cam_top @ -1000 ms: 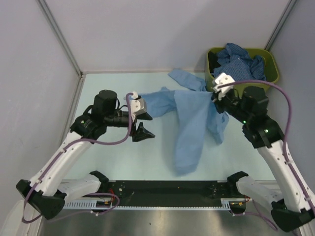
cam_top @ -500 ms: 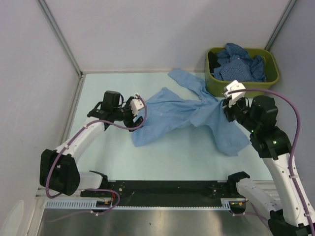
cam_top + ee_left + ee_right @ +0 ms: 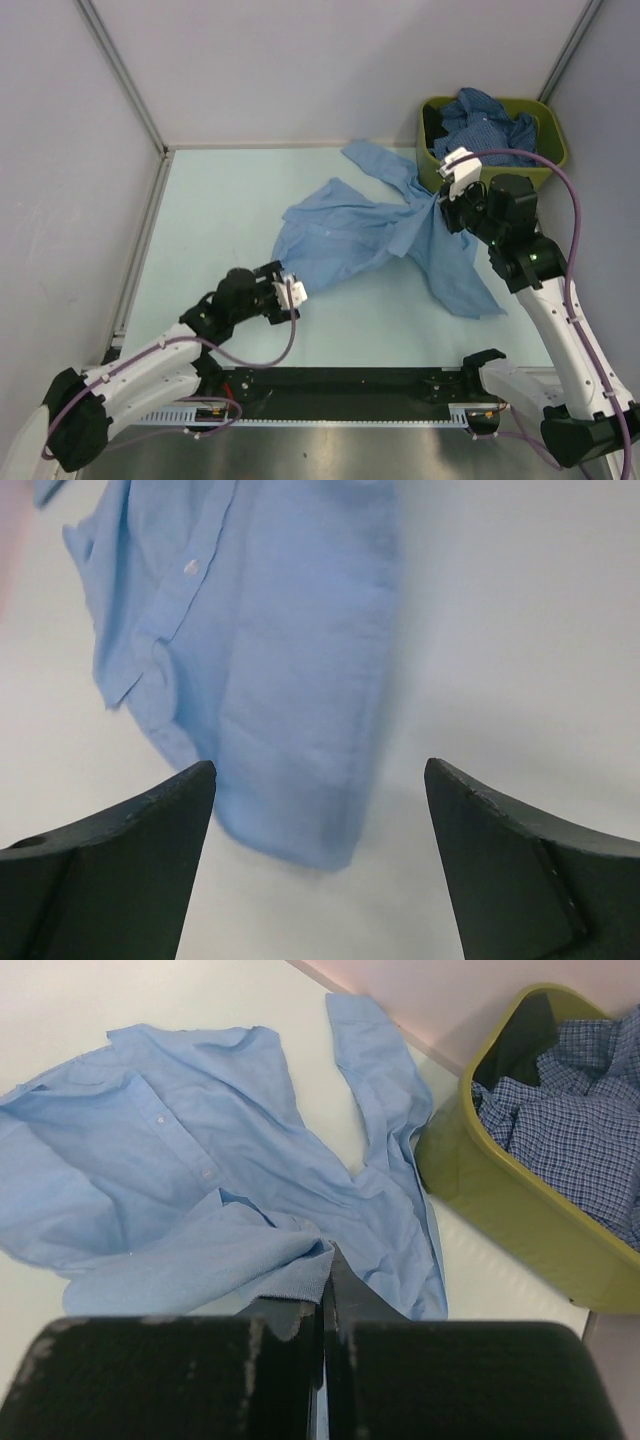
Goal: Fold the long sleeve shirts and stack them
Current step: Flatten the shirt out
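Observation:
A plain light blue long sleeve shirt lies spread and crumpled on the table, one sleeve reaching back towards the bin. My right gripper is shut on a fold of it near the bin and lifts that part. My left gripper is open and empty, low near the table's front, just off the shirt's near left corner. Darker blue patterned shirts lie bundled in the olive-green bin; they also show in the right wrist view.
The olive-green bin stands at the back right corner against the walls. Grey walls close the table at the back and both sides. A black rail runs along the near edge between the arm bases.
My left gripper has let go of the shirt's left edge and pulled back towards the front of the table. The shirt has dropped and spread flatter. My right gripper stays shut on it.

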You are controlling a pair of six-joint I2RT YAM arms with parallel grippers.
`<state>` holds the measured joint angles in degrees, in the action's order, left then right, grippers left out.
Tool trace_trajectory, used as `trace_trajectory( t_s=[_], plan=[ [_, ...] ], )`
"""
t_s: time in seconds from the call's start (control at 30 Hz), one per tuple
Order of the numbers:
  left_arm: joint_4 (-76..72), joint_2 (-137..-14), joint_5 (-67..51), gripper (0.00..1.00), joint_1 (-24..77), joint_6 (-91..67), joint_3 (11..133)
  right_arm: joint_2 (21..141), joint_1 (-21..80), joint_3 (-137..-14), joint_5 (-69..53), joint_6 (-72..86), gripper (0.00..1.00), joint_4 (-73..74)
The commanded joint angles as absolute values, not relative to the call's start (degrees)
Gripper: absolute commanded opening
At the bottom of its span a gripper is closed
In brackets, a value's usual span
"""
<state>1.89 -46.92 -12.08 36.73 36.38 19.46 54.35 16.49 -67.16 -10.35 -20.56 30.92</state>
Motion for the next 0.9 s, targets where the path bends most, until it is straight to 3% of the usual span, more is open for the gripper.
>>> trace_trajectory(
  t_s=[0.0,0.2,0.5,0.77,0.87],
  plan=[
    [-13.8,-44.6,6.6,0.91,49.4,36.9,12.2,56.9,16.2,-69.4,-9.2,-19.2,0.00,24.3],
    [-25.8,-49.2,14.8,0.91,51.5,42.4,7.7,59.1,16.1,-70.7,-9.0,-19.5,0.00,22.9],
    [-28.2,-53.9,10.5,0.89,51.6,43.6,5.1,59.9,16.1,-71.6,-7.8,-18.5,0.00,22.0],
    [-37.2,-71.5,19.2,0.88,51.6,46.1,9.2,59.3,16.0,-71.1,-7.4,-18.3,0.00,21.2],
    [-39.2,-71.1,21.8,0.85,51.6,46.0,9.0,58.7,16.0,-70.6,-6.8,-18.5,0.00,20.9]
  ],
)
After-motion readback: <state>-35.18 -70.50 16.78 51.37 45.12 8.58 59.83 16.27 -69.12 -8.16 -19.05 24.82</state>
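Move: The shirt's near end lies just beyond my open left fingers, about 4 cm ahead of that hand, 2 cm to its right and some 8 cm below. The flat shirt body is about 16 cm ahead and 13 cm to the right of it. From my right hand, high up with a fold pinched, that near end lies about 31 cm left, 5 cm back and 31 cm down; the bin stands about 22 cm ahead, 15 cm right and 24 cm lower. I sink my left hand about 5 cm onto the near end of the shirt, drawing back and right a little first, then coming in forward at the last, fingers wide open and swinging round to point more forward. My right hand keeps its pinch on the raised fold and carries it some 3 cm forward, dipping slightly and rising again. ##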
